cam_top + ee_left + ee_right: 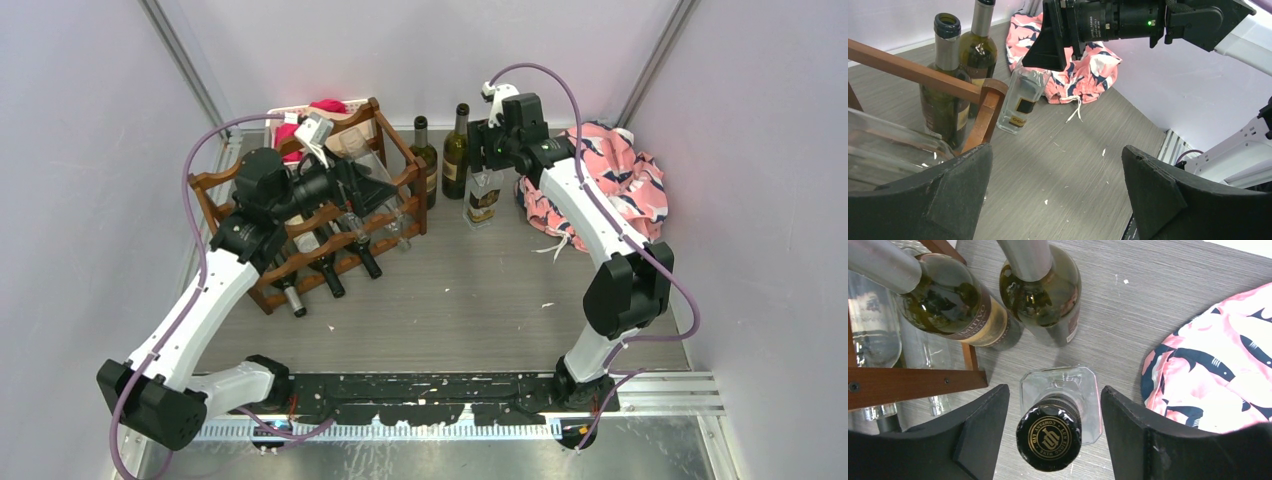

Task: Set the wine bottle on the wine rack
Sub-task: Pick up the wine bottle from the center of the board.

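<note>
A clear square bottle (484, 196) with a black cap (1049, 436) stands upright on the table, just right of the wine rack (400, 150). My right gripper (1054, 405) hangs over it, open, one finger on each side of the neck with a gap at both. Two dark green wine bottles (424, 155) (456, 150) stand behind it. The dark wooden rack holds several bottles lying with necks toward me. My left gripper (372, 186) hovers over the rack's right end, wide open and empty (1055, 170).
A pink patterned cloth (612, 182) lies bunched at the back right, close to the right arm. A white basket (285, 110) with red items sits behind the rack. Walls close in on the left, back and right.
</note>
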You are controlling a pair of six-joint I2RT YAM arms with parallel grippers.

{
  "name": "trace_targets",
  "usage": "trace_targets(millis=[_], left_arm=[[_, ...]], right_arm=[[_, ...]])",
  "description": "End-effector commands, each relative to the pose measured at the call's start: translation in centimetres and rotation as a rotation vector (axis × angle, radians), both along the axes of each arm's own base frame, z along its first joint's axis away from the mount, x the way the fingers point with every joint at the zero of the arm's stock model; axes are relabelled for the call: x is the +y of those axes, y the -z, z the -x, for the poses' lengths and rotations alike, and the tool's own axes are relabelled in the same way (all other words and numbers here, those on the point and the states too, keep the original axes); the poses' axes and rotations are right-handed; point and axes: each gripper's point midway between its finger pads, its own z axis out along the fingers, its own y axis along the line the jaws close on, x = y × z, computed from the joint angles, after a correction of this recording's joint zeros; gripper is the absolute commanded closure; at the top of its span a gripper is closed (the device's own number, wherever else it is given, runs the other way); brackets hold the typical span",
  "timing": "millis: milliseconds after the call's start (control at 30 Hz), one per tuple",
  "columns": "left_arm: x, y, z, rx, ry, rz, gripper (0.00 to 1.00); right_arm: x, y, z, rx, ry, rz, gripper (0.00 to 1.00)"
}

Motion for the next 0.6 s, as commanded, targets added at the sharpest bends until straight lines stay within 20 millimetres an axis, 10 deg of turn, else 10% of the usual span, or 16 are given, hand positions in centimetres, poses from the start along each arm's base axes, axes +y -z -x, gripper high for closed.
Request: trace_targets(millis=[0,233,433,567], left_arm=[[-0.1,-3.2,1.1,-0.094,0.029,0.091,0.01],[-0.1,-3.0,1.6,-0.080,0.039,0.127,0.01],[-0.4,-2.8,2.4,-0.053,0.067,0.154,0.01],[-1.1,-3.0,4.2,-0.066,0.155,0.166,0.01]], right_arm=[[0.0,-1.9,-0.6,-0.084,0.031,0.022,0.31],[0.0,-1.3,-0.8,-0.083,0.046,0.041,0.50],[-0.3,-3.0,0.4,-0.118,0.050,0.021,0.98],[-0.2,-5.0,3.0,-0.131,0.042,-0.060,0.99]])
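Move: The clear square bottle stands right at the right hand: its capped neck is already between the open fingers and its middle about 11 cm straight below. One green bottle is roughly 6 cm farther out and 6 cm left, a second some 4 cm out and 12 cm left. The pink cloth bundle lies about 4 cm ahead and 27 cm right. From the left hand, the clear bottle is roughly 18 cm ahead, 20 cm right and 22 cm lower. Holding its place to within about 1 cm, the right hand closes its fingers from roughly three quarters open to well under half, pinching the clear bottle's neck at the black cap. Its wrist turns only a few degrees. Meanwhile the left hand, empty and wide open, eases back some 1.5 cm beside the rack. ##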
